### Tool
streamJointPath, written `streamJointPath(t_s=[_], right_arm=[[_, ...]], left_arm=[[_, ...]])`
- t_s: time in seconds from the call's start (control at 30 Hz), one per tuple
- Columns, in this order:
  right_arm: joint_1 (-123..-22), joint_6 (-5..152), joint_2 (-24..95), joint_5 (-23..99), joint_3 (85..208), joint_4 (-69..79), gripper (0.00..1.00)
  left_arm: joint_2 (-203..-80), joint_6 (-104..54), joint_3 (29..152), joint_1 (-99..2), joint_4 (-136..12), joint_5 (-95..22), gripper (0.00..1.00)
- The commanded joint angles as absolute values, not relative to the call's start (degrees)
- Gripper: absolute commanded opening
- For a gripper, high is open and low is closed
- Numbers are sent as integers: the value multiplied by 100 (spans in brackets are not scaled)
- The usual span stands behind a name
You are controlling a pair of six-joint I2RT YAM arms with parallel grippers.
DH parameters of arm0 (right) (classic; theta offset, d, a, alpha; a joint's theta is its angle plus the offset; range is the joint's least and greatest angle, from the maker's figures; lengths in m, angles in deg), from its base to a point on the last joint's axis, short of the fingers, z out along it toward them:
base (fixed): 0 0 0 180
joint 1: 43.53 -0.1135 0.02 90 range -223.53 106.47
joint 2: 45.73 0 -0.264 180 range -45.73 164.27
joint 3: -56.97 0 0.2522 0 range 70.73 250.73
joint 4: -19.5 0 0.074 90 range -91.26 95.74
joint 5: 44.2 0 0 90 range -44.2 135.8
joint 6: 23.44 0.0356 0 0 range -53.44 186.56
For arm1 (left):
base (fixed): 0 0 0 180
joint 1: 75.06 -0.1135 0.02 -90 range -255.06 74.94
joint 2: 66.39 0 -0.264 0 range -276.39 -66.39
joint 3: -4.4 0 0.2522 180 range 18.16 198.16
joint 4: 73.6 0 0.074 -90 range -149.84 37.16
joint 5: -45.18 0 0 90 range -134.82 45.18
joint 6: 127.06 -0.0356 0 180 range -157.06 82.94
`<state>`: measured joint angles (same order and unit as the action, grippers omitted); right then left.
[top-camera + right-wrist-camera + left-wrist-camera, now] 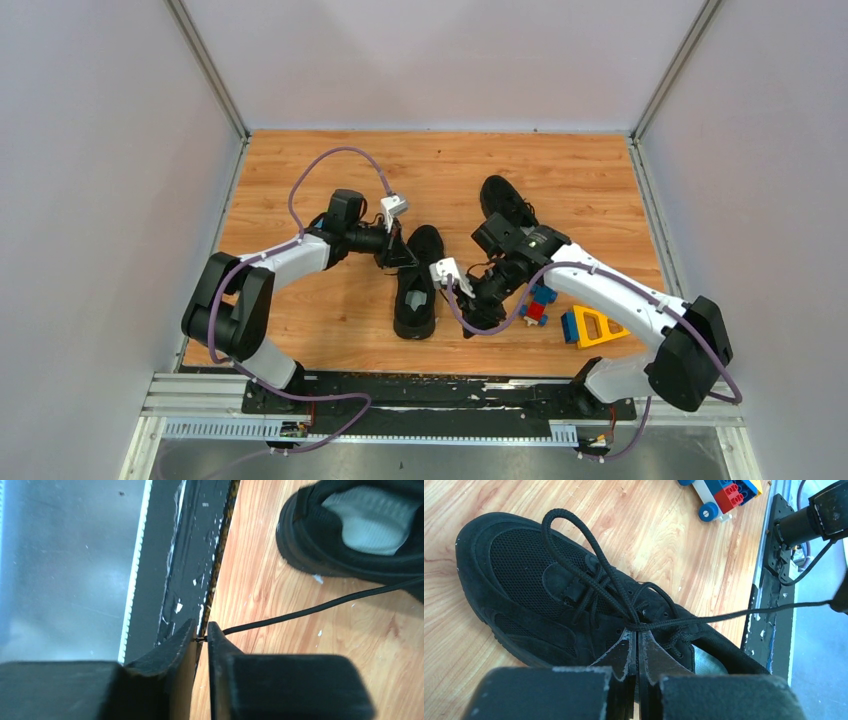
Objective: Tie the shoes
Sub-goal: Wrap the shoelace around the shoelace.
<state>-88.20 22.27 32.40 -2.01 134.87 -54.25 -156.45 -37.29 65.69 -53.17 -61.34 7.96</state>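
Observation:
One black shoe [415,285] lies mid-table, toe away from the arms, and the other shoe [505,205] lies behind my right arm. In the left wrist view the near shoe [524,580] fills the frame. My left gripper [638,632] is shut where its laces cross, and a loop [569,530] lies over the toe. One taut lace strand [734,614] runs off right to my right gripper [470,328]. In the right wrist view that gripper [201,630] shows a narrow gap between its jaws, with the lace [310,611] tip lying in it. The shoe's heel [350,535] is beyond.
Blue and red toy blocks [538,303] and a yellow block [592,327] lie under my right forearm. The black mounting rail [185,555] runs along the table's near edge, right beside my right fingertips. Grey walls enclose the wooden table on three sides.

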Motion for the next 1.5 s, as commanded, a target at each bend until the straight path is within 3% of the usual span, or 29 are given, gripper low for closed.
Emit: streamJointPath(t_s=[0.0,0.1,0.3,0.67,1.07,1.47], right_arm=[[-8801,1923,3129,207,13244,-5384,20],[-8240,2095,3365,287,13644,-5476,25],[-6591,2235,4231,-743,14790,-5811,40],[-6705,4710,5331,-1249,14927,-3358,45],[-7283,4791,5805,-768,14840,-2779,46],[-7227,4393,6226,-1903,15066,-2573,45]], left_arm=[[-15645,-4050,6714,-5279,-6270,839,0],[-15678,-4022,6705,-5274,-6470,1020,0],[-15876,-4344,6861,-5230,-6548,1334,0],[-15964,-4544,6906,-5168,-6433,1331,0],[-15957,-4587,7056,-5167,-6174,1443,0],[-16074,-4708,7073,-5166,-6178,1744,0]])
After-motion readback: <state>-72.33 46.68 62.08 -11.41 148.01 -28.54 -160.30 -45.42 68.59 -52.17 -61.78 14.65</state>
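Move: The right hand has the free shoelace end at its fingertips, out beside the heel. The loop's base, pinched in the left fingertips over the near shoe's laces, is about 15 cm ahead of it, 10 cm left and 5 cm lower. The middle of that near shoe is some 10 cm ahead, 10 left and 10 below; the toy figure lies about 6 cm ahead, 14 right and 13 below. For the left hand, the loop's base is right at its own fingertips. The right hand opens to nearly half and lets go of the shoelace end, easing a little right as it swings quickly forward alongside the near shoe, about 17 cm in all, turning some 30 degrees clockwise; it then comes left across the shoe by about 9 cm and sinks, tipping down, until its parted fingers stand close over the loop's base, with no clear grip on the lace. The left hand keeps its pinch on the loop there, drifting about 1.5 cm to the right and turning slightly clockwise. ##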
